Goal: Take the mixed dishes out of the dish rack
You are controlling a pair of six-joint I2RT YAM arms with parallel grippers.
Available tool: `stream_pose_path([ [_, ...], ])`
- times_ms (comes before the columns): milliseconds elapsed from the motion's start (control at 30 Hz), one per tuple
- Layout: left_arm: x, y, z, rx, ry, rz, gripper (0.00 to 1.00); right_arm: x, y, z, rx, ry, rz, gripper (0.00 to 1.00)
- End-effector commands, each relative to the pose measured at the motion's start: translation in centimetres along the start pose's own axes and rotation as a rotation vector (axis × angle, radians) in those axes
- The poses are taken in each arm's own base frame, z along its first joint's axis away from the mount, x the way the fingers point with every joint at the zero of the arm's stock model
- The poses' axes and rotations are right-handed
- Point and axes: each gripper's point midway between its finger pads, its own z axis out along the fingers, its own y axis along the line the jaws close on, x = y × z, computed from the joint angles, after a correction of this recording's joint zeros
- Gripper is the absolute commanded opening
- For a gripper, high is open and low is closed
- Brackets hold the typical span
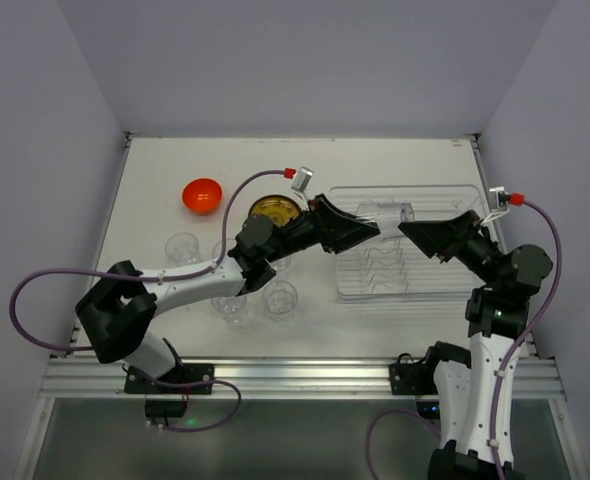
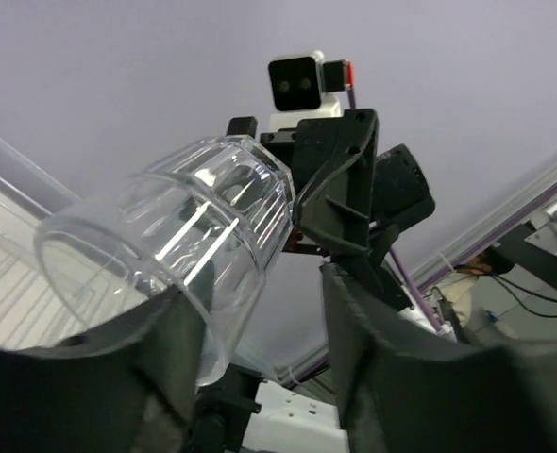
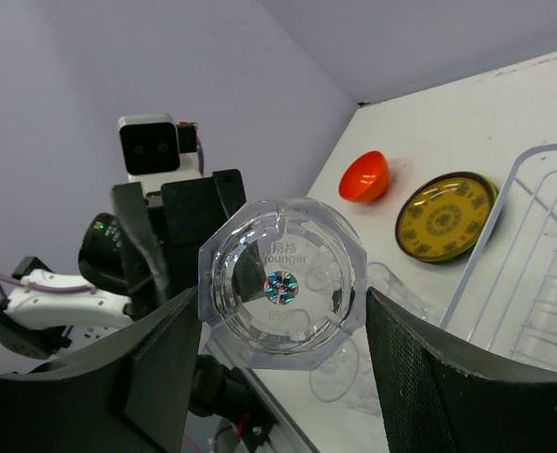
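A clear cup (image 1: 393, 212) hangs above the dish rack (image 1: 455, 292) between my two grippers. My right gripper (image 1: 408, 228) is shut on its octagonal base (image 3: 280, 283), one finger on each side. My left gripper (image 1: 373, 228) faces it from the left. In the left wrist view the cup's (image 2: 165, 245) rim lies against one left finger (image 2: 118, 377), while the other finger (image 2: 392, 359) stands apart from it. An orange-red bowl (image 1: 202, 195) and a patterned yellow-brown plate (image 1: 275, 210) rest on the table left of the rack.
Several clear cups (image 1: 182, 246) (image 1: 229, 303) (image 1: 280, 299) stand on the table under the left arm. The rack's white wire dividers (image 1: 380, 262) lie below both grippers. Walls close the table on the left, back and right.
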Motion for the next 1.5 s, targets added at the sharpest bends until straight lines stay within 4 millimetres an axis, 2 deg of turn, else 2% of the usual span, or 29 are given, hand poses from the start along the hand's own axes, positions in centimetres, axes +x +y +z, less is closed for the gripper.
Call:
stream_pose_path([
  [0, -1.2, -4.3, 1.4, 0.170, -0.049, 0.024, 0.44, 0.2, 0.4, 0.0, -0.038, 0.003, -0.024, 0.00],
  [33, -1.0, -4.4, 1.6, 0.176, -0.046, 0.021, 0.25, 0.2, 0.3, 0.0, -0.041, 0.002, -0.010, 0.00],
  [100, -0.8, -4.2, 1.7, 0.178, -0.041, 0.016, 0.05, 0.3, 0.0, 0.1, -0.044, 0.002, -0.018, 0.00],
  [133, -0.8, -4.1, 1.7, 0.174, -0.041, 0.018, 0.00, 0.4, -0.2, 0.1, -0.038, 0.003, -0.018, 0.00],
  [167, -0.7, -3.6, 1.7, 0.141, -0.032, 0.030, 0.00, 0.5, -0.7, 0.1, -0.018, 0.005, -0.027, 0.09],
  [200, -0.6, -3.1, 1.7, 0.106, -0.025, 0.042, 0.00, 0.4, -1.1, 0.1, 0.001, -0.002, -0.034, 0.26],
  [233, -0.7, -2.5, 1.7, 0.063, -0.023, 0.065, 0.00, -0.1, -1.9, 0.1, 0.047, -0.042, -0.068, 0.66],
  [267, -1.2, -1.1, 1.4, -0.049, -0.024, 0.120, 0.00, 0.0, -2.9, -0.1, 0.116, -0.049, -0.023, 0.86],
  [300, -1.5, -0.1, 1.0, -0.121, -0.025, 0.150, 0.00, -0.3, -3.9, -0.4, 0.181, -0.070, -0.014, 0.99],
  [333, -2.1, 0.6, 0.4, -0.190, -0.031, 0.190, 0.00, -1.9, -6.4, -0.9, 0.333, -0.156, -0.062, 0.99],
  [367, -3.4, 2.6, -1.1, -0.380, -0.031, 0.269, 0.00, -2.0, -7.8, -1.9, 0.457, -0.167, -0.027, 0.99],
  [433, -5.0, 4.3, -3.5, -0.597, -0.005, 0.368, 0.00, -3.8, -10.1, -3.4, 0.634, -0.224, -0.080, 0.99],
  [467, -4.6, 7.2, -8.0, -0.853, 0.087, 0.402, 0.00, -4.0, -10.8, -3.9, 0.684, -0.230, -0.087, 0.99],
  [500, -6.4, 6.0, -8.9, -0.928, 0.091, 0.436, 0.00, -3.9, -11.3, -4.2, 0.714, -0.221, -0.086, 0.99],
  [533, -6.8, 6.3, -11.0, -1.030, 0.129, 0.463, 0.00, -3.9, -11.5, -4.2, 0.715, -0.215, -0.098, 0.99],
  [567, -6.5, 7.7, -17.0, -1.292, 0.225, 0.494, 0.00, -3.9, -11.4, -3.9, 0.702, -0.209, -0.106, 0.99],
  [633, -7.5, 7.1, -22.1, -1.512, 0.237, 0.503, 0.00, -3.9, -11.3, -3.6, 0.685, -0.191, -0.126, 0.99],
  [667, -7.3, 6.6, -26.5, -1.667, 0.263, 0.478, 0.00, -4.0, -11.5, -3.5, 0.686, -0.183, -0.129, 0.99],
  [733, -7.2, 7.1, -31.0, -1.798, 0.277, 0.410, 0.00, -4.3, -11.6, -3.5, 0.695, -0.164, -0.154, 0.99],
  [800, -7.0, 7.0, -33.1, -1.773, 0.243, 0.318, 0.00, -4.6, -11.5, -3.5, 0.707, -0.163, -0.166, 0.99],
  [833, -6.8, 7.9, -35.4, -1.812, 0.247, 0.276, 0.00, -4.7, -11.4, -3.4, 0.701, -0.165, -0.174, 0.99],
  [867, -6.6, 7.5, -35.5, -1.773, 0.217, 0.238, 0.00, -4.7, -11.3, -3.3, 0.690, -0.167, -0.181, 0.99],
  [967, -6.1, 7.4, -38.2, -1.867, 0.201, 0.195, 0.00, -4.6, -11.1, -3.1, 0.667, -0.167, -0.185, 0.99],
  [1067, -5.6, 8.4, -40.4, -1.958, 0.229, 0.156, 0.00, -4.3, -10.5, -2.6, 0.628, -0.151, -0.184, 0.99],
  [1133, -5.1, 10.0, -40.9, -1.942, 0.266, 0.116, 0.00, -4.2, -10.1, -2.6, 0.608, -0.152, -0.191, 0.99],
  [1167, -4.0, 11.6, -40.3, -1.896, 0.285, 0.069, 0.00, -4.2, -10.0, -2.6, 0.605, -0.155, -0.195, 0.99],
  [1233, -3.3, 13.1, -40.3, -1.885, 0.292, 0.040, 0.00, -4.1, -9.8, -2.7, 0.600, -0.159, -0.196, 0.99],
  [1300, -2.8, 14.0, -40.9, -1.899, 0.290, 0.020, 0.00, -4.0, -9.6, -2.6, 0.585, -0.159, -0.198, 0.99],
  [1467, -1.8, 16.1, -40.6, -1.836, 0.319, -0.036, 0.00, -3.7, -9.0, -2.4, 0.553, -0.149, -0.205, 0.99],
])
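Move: The last glass lies tipped on its side in the air between the hands, its base in the right fingers and its rim at the left ones. Its middle is about 4 cm right of and 2 cm ahead of the left hand, and 3 cm left of and 1 cm ahead of the right. Its place on the table is about 40 cm left of the left hand, level fore and aft, 30 cm down. From that hand, the far-left glass stands 10 cm ahead and 40 cm left, the near-middle glass 29 cm left and level, both about 30 cm below. Shutting on the rim wall, the left fingers take the glass as the right hand opens off its base and withdraws some 9 cm right, with some sinking and forward travel, turning clockwise. The left hand bows forward, then sweeps fast about 37 cm left and comes back level while sinking 25 cm to the gap before the far-left glass, its wrist rolling over to point the fingers down, the rim still pinched. ##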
